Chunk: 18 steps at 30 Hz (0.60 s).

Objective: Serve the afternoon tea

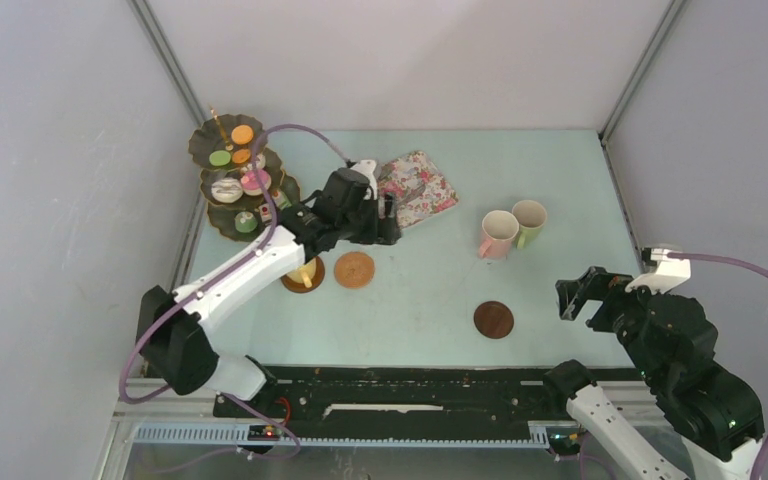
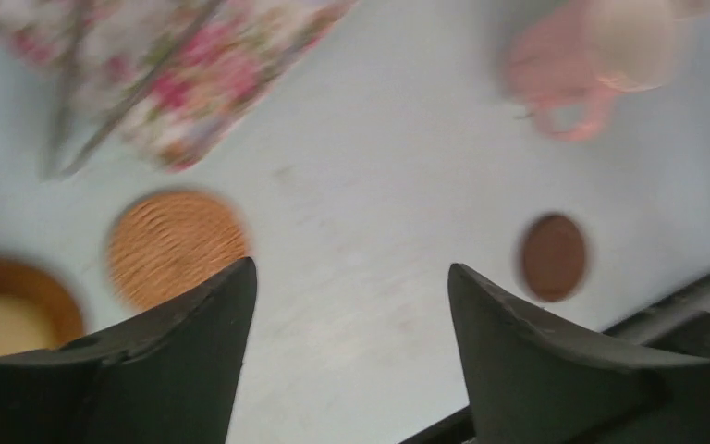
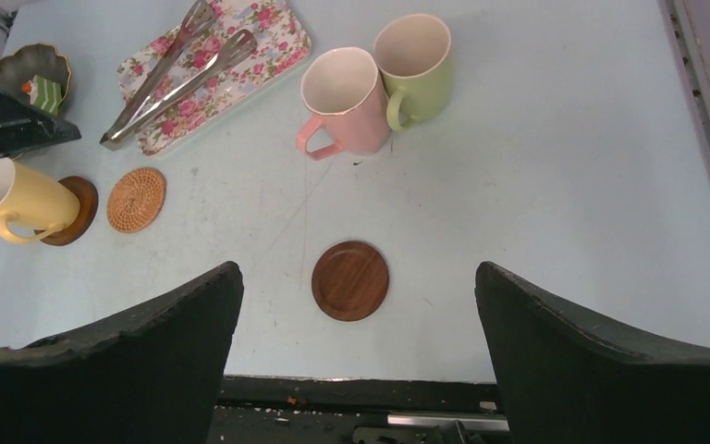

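The yellow mug (image 1: 306, 272) stands on a dark coaster (image 3: 76, 211) at the left. My left gripper (image 1: 388, 220) hovers just beyond it, near the flowered tray, open and empty (image 2: 351, 268). A woven coaster (image 1: 354, 269) lies bare beside the mug. The pink mug (image 1: 497, 235) and green mug (image 1: 529, 222) stand touching at mid-right. A second dark coaster (image 1: 493, 320) lies bare near the front edge. The dark three-tier stand (image 1: 222, 178) at the far left holds small cakes and macarons. My right gripper (image 1: 575, 298) hangs open and empty at the right (image 3: 358, 268).
The flowered tray (image 1: 417, 187) lies at the back centre with long metal tongs (image 3: 171, 74) on it. White walls close in the table on three sides. A black rail (image 1: 410, 385) runs along the near edge.
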Motion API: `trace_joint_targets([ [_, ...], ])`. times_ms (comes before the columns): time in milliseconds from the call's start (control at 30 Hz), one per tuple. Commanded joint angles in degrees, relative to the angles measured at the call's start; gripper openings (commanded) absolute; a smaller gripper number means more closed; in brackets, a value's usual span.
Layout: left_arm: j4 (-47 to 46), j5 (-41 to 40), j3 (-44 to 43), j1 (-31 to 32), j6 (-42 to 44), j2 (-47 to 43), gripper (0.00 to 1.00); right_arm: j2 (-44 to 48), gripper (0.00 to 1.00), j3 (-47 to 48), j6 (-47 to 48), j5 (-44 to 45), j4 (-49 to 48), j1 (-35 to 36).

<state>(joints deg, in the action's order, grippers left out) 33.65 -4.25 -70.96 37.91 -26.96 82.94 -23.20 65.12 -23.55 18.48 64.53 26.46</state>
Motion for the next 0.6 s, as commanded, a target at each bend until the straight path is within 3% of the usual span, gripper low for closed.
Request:
trace_joint_targets([
  [0, -18.5, 13.3, 0.4, 6.2, 0.7, 0.9, 0.84, 1.5, 0.99, 1.6, 0.3, 1.7, -0.5, 0.2],
  [167, -22.0, 11.1, -7.6, 13.9, 3.1, 10.5, 0.93, 2.7, 0.99, 1.6, -0.7, 2.0, 0.1, 0.2],
  [333, -25.9, 5.0, -13.0, 17.1, 3.8, 21.4, 0.94, 3.3, 0.99, 1.6, -2.0, 2.0, 0.4, 0.3],
  [567, -16.1, -2.1, -29.4, 18.1, 8.6, 35.4, 0.91, 3.1, 0.99, 1.6, -1.6, 2.7, 0.3, 0.4],
])
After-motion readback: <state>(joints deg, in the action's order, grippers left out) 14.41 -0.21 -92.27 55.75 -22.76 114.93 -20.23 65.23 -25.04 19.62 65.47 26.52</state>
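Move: The pink mug stands about 27 cm to the left hand's right, some 6 cm farther out and 12 cm below. The green mug is some 7 cm to the right of it and 3 cm beyond; the dark coaster lies about 28 cm right of the hand, 15 cm back. From the right hand, the pink mug is about 21 cm ahead, 10 cm left and 24 cm down. Left hand sweeps some 22 cm right towards the pink mug, turning clockwise, rising slightly then sinking, fingers widening. ##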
